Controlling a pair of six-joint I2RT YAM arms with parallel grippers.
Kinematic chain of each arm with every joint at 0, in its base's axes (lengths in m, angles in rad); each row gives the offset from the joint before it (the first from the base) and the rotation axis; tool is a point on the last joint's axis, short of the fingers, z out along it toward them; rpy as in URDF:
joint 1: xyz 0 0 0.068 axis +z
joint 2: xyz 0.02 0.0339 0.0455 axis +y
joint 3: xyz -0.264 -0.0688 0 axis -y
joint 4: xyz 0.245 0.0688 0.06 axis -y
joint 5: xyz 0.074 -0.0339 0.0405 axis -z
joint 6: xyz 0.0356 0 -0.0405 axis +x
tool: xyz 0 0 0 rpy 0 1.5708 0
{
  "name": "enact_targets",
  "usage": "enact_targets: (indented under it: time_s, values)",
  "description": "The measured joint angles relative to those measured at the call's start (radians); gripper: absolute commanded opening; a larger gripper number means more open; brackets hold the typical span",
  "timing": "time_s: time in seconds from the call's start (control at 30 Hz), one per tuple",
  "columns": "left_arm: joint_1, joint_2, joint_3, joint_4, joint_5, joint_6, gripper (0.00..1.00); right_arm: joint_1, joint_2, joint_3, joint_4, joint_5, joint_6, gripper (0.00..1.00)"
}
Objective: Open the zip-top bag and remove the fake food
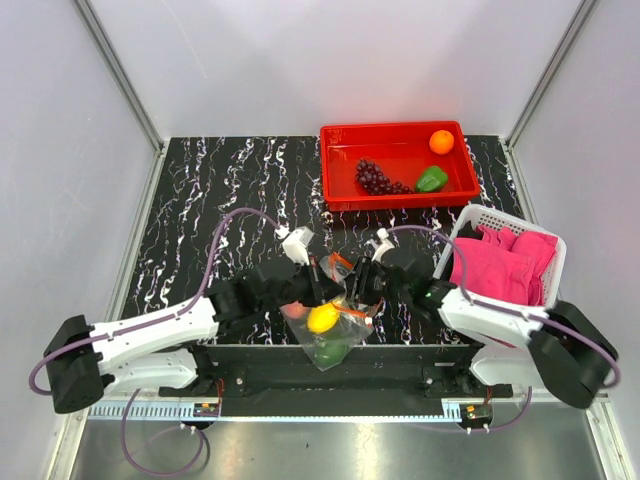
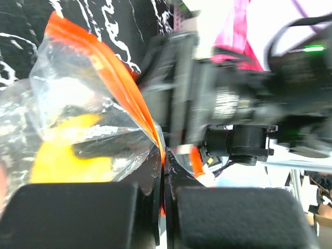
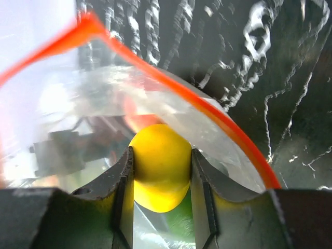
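Note:
The zip-top bag (image 1: 335, 345) hangs open at the table's near edge, between the two arms. My left gripper (image 2: 166, 174) is shut on its orange-red zip strip (image 2: 111, 72), pinching the edge and holding the mouth up. My right gripper (image 3: 162, 155) reaches into the open mouth of the bag (image 3: 104, 98) and is shut on the yellow fruit (image 3: 160, 171). Below the fruit a green piece (image 3: 179, 225) lies in the bag. From above, the yellow fruit (image 1: 322, 318) shows inside the bag, next to the right gripper (image 1: 350, 300) and just below the left gripper (image 1: 318, 282).
At the back right stands a red tray (image 1: 398, 128) holding an orange ball (image 1: 441, 142), a dark grape bunch (image 1: 375, 178) and a green pepper (image 1: 431, 179). A white basket (image 1: 500, 215) of pink cloths (image 1: 505, 265) stands beside the right arm.

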Motion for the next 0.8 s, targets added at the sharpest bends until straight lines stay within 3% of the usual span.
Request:
enact_targets:
  time_s: [0.37,0.53,0.8]
  values:
    - [0.000,-0.114,-0.044,-0.056,-0.077,-0.006,0.00,0.001,-0.330,0.163,-0.411,0.195,-0.209,0.00]
    - [0.000,-0.117,-0.044,-0.061,-0.080,-0.007,0.00,0.001,-0.352,0.266,-0.521,0.267,-0.300,0.00]
    - [0.000,-0.051,0.012,-0.086,-0.078,0.018,0.00,0.001,-0.273,0.295,-0.537,0.249,-0.349,0.00]
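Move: The right fingers already hold the yellow mango inside the bag; the red bin it is bound for has its middle about 42 cm ahead, 17 cm right and 6 cm below. From this hand, the peach lies some 8 cm left, 4 cm ahead and 6 cm below, the green fruit straight left-right, about 5 cm back and 6 cm lower. The left hand pinches the orange zip edge, the mango roughly 3 cm left, 1 cm ahead and 7 cm below it. Upward and to its right, the right hand draws the mango towards the bag's mouth, climbing about 12 cm while shifting nearly 6 cm right and slightly forward, then sinks 2 cm; its wrist rolls some 20 degrees and the grip stays. The left hand keeps pinching the zip edge, easing about 2.5 cm left, then slightly back right. ##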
